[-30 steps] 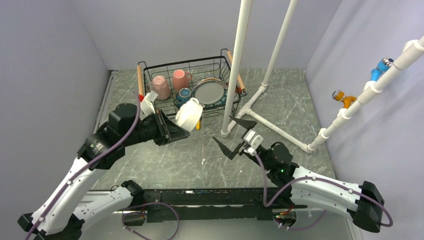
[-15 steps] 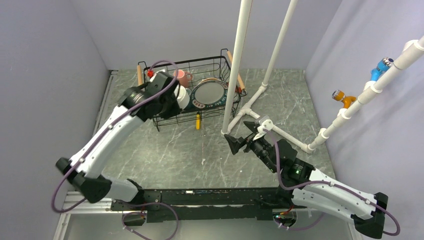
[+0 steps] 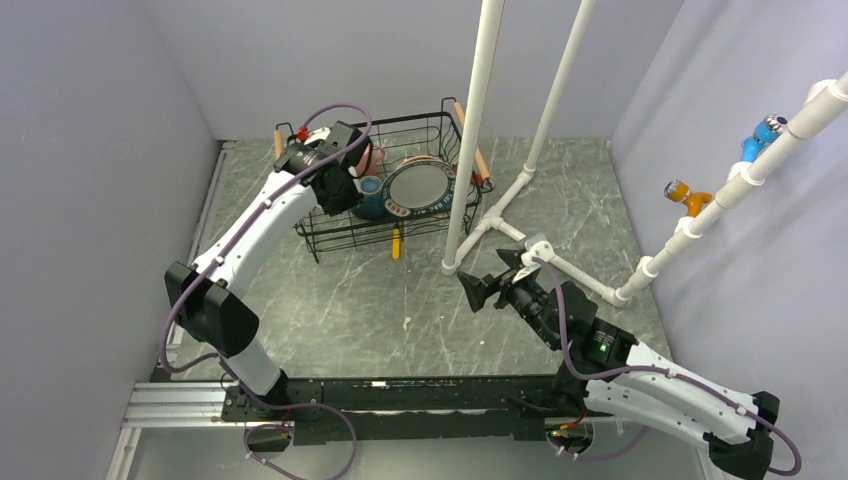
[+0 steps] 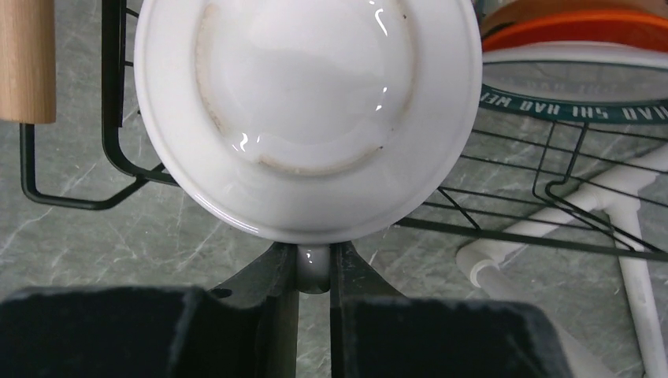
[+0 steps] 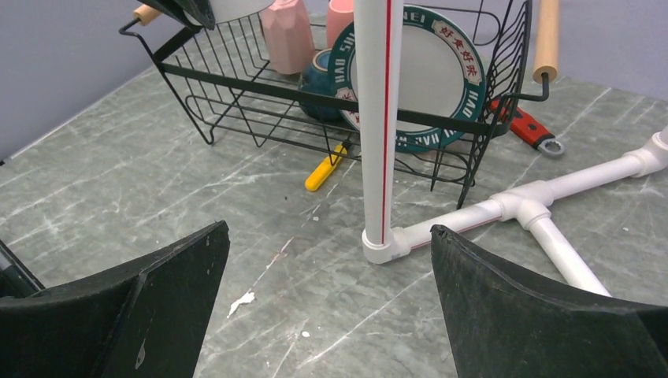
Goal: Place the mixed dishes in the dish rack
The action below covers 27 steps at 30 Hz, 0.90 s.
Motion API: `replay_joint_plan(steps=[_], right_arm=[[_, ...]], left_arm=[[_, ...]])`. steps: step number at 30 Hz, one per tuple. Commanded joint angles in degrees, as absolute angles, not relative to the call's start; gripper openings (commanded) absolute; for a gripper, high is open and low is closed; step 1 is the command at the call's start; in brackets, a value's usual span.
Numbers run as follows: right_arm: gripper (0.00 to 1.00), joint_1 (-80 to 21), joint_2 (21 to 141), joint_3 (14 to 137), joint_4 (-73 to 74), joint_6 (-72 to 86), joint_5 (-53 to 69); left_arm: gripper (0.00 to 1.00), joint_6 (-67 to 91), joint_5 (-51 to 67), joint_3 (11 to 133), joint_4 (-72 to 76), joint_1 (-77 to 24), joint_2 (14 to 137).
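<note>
My left gripper (image 4: 313,253) is shut on the handle of the white cup (image 4: 307,102). It holds the cup bottom-toward-camera over the near left part of the black wire dish rack (image 3: 330,232). In the top view the left gripper (image 3: 343,188) hides the cup. Two pink mugs (image 5: 287,35) (image 5: 340,16), the dark-blue bowl (image 5: 321,75) and the big patterned-rim plate (image 5: 429,75) stand in the rack. The orange-red dish (image 4: 567,20) shows behind the plate rim. My right gripper (image 5: 328,231) is open and empty, low over the table in front of the rack.
A white pipe frame (image 3: 470,130) rises just right of the rack, and its foot pipes (image 5: 543,197) run across the table. A yellow tool (image 5: 324,173) lies under the rack's front edge. A red-handled tool (image 5: 528,126) lies by its right end. The rack has wooden handles (image 4: 27,59).
My left arm has carried the white cup from in front of the rack down and over the rack's left side. My right arm has shifted a little to the right, still open.
</note>
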<state>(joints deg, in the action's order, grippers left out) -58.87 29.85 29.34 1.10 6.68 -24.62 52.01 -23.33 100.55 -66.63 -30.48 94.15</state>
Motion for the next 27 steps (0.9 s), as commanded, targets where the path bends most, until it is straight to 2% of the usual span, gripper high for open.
replay_joint_plan(steps=[1,12,27], right_arm=[[1.00,-59.1,29.9,31.4,0.8,7.0,-25.5],[1.00,-59.1,31.4,31.2,0.3,6.7,-25.1],[1.00,-59.0,33.3,31.2,-0.8,7.4,-24.4]], left_arm=[[0.00,54.8,-21.0,98.5,-60.4,-27.2,94.2],[0.00,61.0,-22.7,102.1,-65.6,-24.5,104.8],[0.00,64.2,-25.1,99.7,-64.7,-23.5,112.5]])
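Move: The left hand still pinches the upside-down white mug by its handle; the mug is bound for the free spot in the rack's near left corner, about 8 cm ahead of the hand, 3 cm left and 13 cm below. The blue bowl sits about 9 cm to the right of that spot, the near pink mug some 6 cm beyond it, and the standing plate about 20 cm to its right. From the idle right hand the spot is roughly 22 cm ahead, 32 cm left and 15 cm lower. The left arm sinks some 12 cm, fastest early on and then more gently, carrying the bottom-up white mug down inside the rack between its left end and the blue bowl while easing about 4 cm forward and 3 cm left. On the way the hand tips its fingers about 15 degrees more steeply down and turns about 15 degrees counter-clockwise, and the fingers keep their shut pinch on the handle. ##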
